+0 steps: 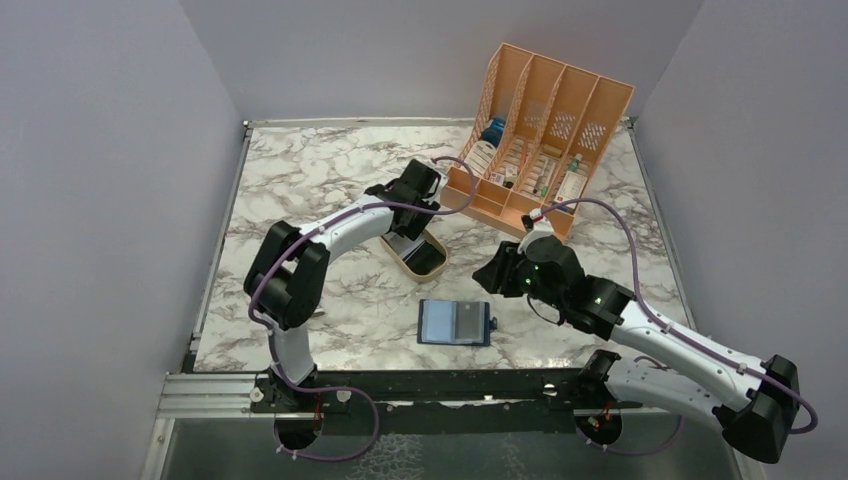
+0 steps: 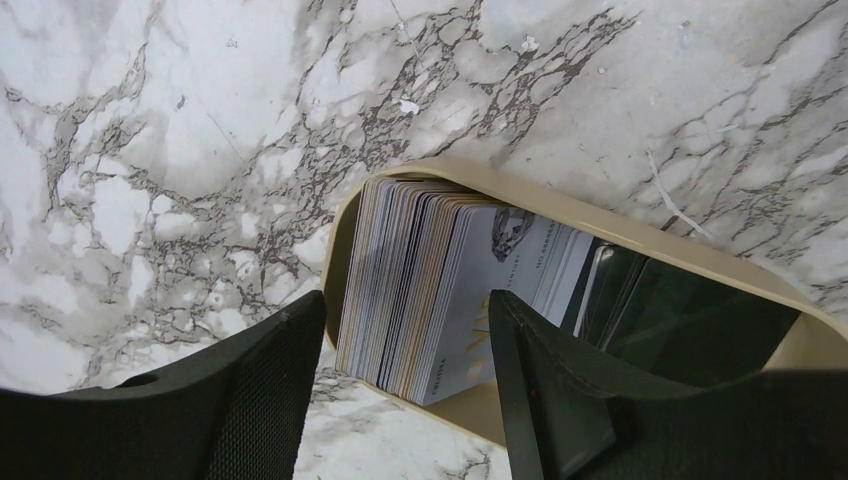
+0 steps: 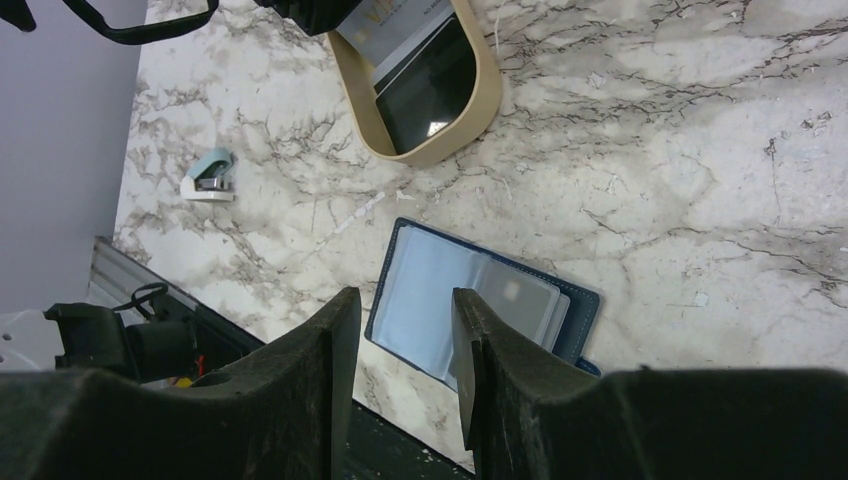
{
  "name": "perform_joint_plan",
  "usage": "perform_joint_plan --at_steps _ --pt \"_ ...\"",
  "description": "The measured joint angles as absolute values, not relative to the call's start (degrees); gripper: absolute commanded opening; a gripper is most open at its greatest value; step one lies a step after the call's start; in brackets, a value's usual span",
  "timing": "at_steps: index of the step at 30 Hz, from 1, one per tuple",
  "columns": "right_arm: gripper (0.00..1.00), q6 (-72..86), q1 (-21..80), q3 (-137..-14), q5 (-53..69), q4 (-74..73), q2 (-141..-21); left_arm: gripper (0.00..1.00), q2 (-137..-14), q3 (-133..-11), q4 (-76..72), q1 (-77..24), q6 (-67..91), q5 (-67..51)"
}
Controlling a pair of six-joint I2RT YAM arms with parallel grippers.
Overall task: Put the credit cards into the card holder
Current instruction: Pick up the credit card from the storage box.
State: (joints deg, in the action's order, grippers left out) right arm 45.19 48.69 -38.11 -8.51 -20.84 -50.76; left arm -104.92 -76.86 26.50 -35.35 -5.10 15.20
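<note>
A thick stack of credit cards (image 2: 430, 280) stands on edge at one end of a gold tin (image 2: 700, 255). My left gripper (image 2: 405, 345) hangs open just above the stack, one finger on each side, touching none that I can see. The navy card holder (image 1: 456, 322) lies open flat near the table's front edge, sleeve pages up, with a grey card (image 3: 515, 298) in one sleeve. Right of and above the card holder (image 3: 480, 300) my right gripper (image 3: 400, 335) hovers open and empty.
The gold tin (image 1: 428, 262) sits mid-table under the left arm. A peach slotted file rack (image 1: 545, 130) with small items stands at the back right. A small mint-and-white object (image 3: 210, 177) lies near the table's left front. The table's front edge and metal rail (image 1: 400, 385) are close to the card holder.
</note>
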Motion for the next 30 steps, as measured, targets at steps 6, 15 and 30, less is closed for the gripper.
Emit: perform_joint_plan --at_steps 6,15,30 --pt "0.39 45.3 48.7 -38.0 -8.5 -20.5 -50.9 0.56 -107.5 -76.9 26.6 -35.4 -5.8 17.1" --pt "0.39 45.3 48.7 -37.3 -8.5 -20.1 -50.9 0.36 -107.7 -78.2 26.7 -35.7 -6.2 17.6" --pt "0.39 45.4 48.7 -36.9 -8.5 -19.7 -50.7 0.0 -107.7 -78.4 27.9 -35.6 -7.0 17.6"
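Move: The left hand hovers over the tan storage box; the front silver credit card is about 1 cm to its right, level fore and aft, its middle some 3 cm below. The black card stack lies about 5 cm back and 5 cm right, and the open card holder 18 cm back and 11 cm right. From the right hand that credit card is roughly 17 cm ahead, 16 cm left and 10 cm below. The left hand dips about 1.5 cm into the box, eases slightly up, then closes, pinching the silver card's edge. ##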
